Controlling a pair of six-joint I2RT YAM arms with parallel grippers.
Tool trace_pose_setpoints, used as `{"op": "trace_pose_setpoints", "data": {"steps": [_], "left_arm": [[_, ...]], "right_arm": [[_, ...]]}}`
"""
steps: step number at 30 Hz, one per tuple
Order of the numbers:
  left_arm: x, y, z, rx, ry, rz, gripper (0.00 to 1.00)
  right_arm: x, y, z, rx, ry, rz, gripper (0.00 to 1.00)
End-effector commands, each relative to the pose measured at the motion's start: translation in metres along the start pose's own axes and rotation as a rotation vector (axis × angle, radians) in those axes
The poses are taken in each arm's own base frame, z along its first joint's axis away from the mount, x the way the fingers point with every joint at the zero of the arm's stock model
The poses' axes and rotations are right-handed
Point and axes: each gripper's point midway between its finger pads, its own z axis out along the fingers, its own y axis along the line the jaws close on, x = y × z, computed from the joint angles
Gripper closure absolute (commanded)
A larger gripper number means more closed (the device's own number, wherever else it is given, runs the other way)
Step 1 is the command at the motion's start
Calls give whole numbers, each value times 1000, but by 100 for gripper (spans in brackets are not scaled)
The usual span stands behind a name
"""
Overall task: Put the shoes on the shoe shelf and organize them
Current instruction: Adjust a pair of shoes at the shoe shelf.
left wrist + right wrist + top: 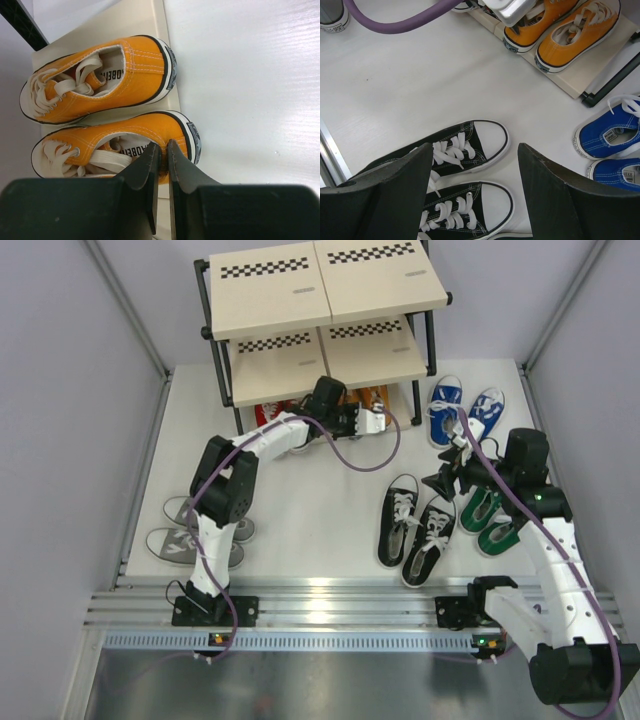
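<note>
The shoe shelf stands at the back. My left gripper reaches to its lowest board, where two orange shoes lie side by side. It is shut on the heel wall of the nearer orange shoe, one finger inside and one outside. My right gripper hangs open above the black pair, holding nothing. In the top view it sits between the black shoes and the blue shoes. Blue shoes lie right of the shelf, grey shoes at the left.
Red shoes show under the shelf's lower left board. The left arm's purple cable loops over the table in front of the shelf. Grey walls close in both sides, and a metal rail runs along the near edge.
</note>
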Motion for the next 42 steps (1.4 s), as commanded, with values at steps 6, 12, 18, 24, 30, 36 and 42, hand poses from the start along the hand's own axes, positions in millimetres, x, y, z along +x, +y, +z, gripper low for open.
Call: {"op": "trace_pose_setpoints", "data": {"steps": [6,12,18,24,30,36,42], "left_arm": [[-10,12,4,0,-29,42,99],[-6,16,6,-14,-8,48,99],[-4,18,6,-21,2,47,96],[-4,18,5,-22,3,33,68],[-9,20,-1,-34,5,36,47],[-23,27,-15,-64,-12,43,20],[-47,32,-33,-109,-48,67,2]], "right_arm": [[-7,-4,-3,17,-26,-30,31],[-7,-4,-3,17,-25,-28,31],[-7,-4,-3,17,-24,-30,31],[-7,-4,-3,17,-24,-30,31],[-6,-4,-3,18,-23,-31,31],[-7,-5,-4,24,-24,-35,31],[-6,-7,-5,34,-22,-37,31]]}}
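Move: The left hand already pinches the left orange shoe at its heel collar on the bottom shelf; that shoe's middle lies about 7 cm ahead and 2 cm below. Its mate stands about 10 cm ahead and 9 cm right, and the nearer red shoe about 5 cm ahead and 12 cm left, both some 3 cm lower. From the idle right hand, the left orange shoe is roughly 27 cm ahead, 21 cm left and 15 cm below. Staying within about 1 cm, the left hand opens wide and lets go of the left orange shoe's heel. ##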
